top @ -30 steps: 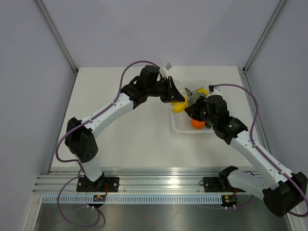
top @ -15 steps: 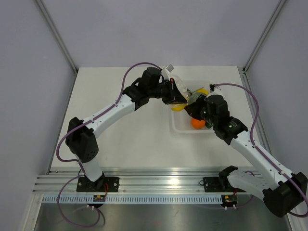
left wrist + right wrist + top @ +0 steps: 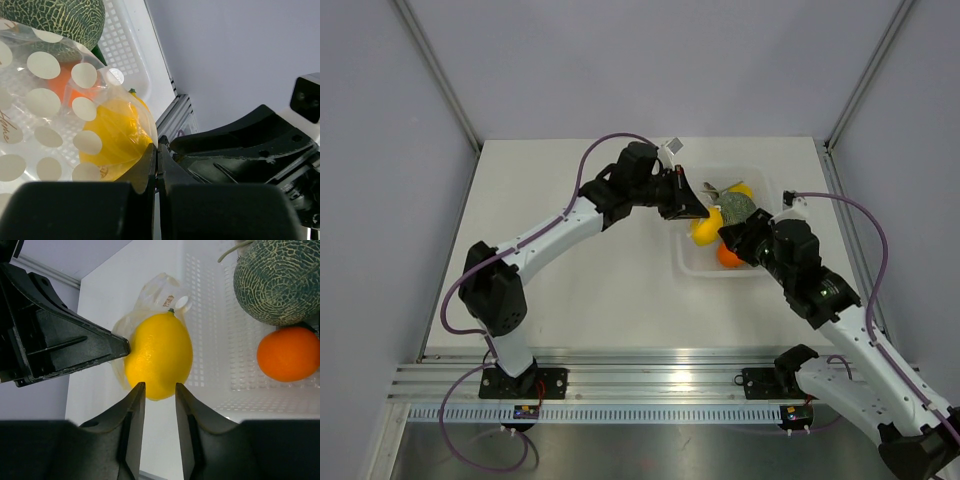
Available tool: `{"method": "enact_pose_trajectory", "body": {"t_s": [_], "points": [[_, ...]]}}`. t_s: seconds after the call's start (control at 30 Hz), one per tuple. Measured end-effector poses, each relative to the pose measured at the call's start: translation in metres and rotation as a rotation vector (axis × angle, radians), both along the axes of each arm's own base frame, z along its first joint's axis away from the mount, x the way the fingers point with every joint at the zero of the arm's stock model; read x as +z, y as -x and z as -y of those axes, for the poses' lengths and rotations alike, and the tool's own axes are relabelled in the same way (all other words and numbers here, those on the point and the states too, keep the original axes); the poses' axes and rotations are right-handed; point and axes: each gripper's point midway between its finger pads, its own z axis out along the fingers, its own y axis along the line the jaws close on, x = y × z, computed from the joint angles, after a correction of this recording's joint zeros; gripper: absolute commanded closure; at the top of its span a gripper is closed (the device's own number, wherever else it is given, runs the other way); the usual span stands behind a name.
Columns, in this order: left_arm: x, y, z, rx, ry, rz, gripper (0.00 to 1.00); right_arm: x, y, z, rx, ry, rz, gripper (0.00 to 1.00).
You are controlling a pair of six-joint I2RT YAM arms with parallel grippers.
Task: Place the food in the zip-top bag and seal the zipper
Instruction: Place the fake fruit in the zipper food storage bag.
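Note:
The yellow lemon (image 3: 159, 355) sits in the clear, white-dotted zip-top bag (image 3: 45, 125), which hangs over the tray's left edge. Through the dotted film the lemon (image 3: 112, 142) shows in the left wrist view. My left gripper (image 3: 158, 150) is shut on the bag's edge next to the fruit. My right gripper (image 3: 159, 389) is open just short of the lemon's near end, with nothing between its fingers. From above, the lemon (image 3: 705, 228) lies between the left gripper (image 3: 698, 210) and the right gripper (image 3: 728, 238). I cannot make out the zipper.
A white perforated tray (image 3: 705, 268) holds an orange (image 3: 728, 256), a grey-green melon (image 3: 738, 203) and another yellow item (image 3: 745, 189). In the right wrist view the melon (image 3: 277, 280) and orange (image 3: 289, 354) lie right of the lemon. Walls stand behind and beside the table.
My right gripper has opened and pulled back from the lemon, toward the near right. The lemon stays in the bag held by the left gripper, which barely moved.

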Motion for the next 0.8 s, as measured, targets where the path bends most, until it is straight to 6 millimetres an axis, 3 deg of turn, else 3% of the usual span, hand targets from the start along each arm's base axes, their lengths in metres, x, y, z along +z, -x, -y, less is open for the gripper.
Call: {"method": "enact_pose_trajectory", "body": {"t_s": [0.17, 0.4, 0.57, 0.8], "points": [[-0.003, 0.000, 0.001, 0.003, 0.018, -0.022, 1.00, -0.024, 0.005, 0.011, -0.051, -0.030, -0.057, 0.41], [-0.011, -0.006, -0.008, 0.032, 0.037, -0.070, 1.00, -0.073, 0.010, 0.023, -0.117, -0.138, -0.179, 0.39], [-0.010, -0.011, -0.021, 0.067, 0.063, -0.101, 1.00, -0.072, 0.006, 0.018, -0.119, -0.247, -0.186, 0.39], [0.016, -0.012, -0.033, 0.090, 0.161, -0.112, 1.00, -0.085, -0.007, 0.003, -0.096, -0.352, -0.232, 0.38]]}}
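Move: The orange lies in the bin about 7 cm ahead of the right hand, 5 cm to its right and 15 cm below. The bagged lemon hangs about 4 cm ahead, 4 cm left and 4 cm lower; the melon is roughly 10 cm beyond the orange. From the left hand, still pinching the bag, the orange is about 2 cm ahead, 7 cm right and 17 cm down. Right hand sinks about 9 cm towards the orange, opening wider; left hand, keeping the bag, swings 3 cm left. ##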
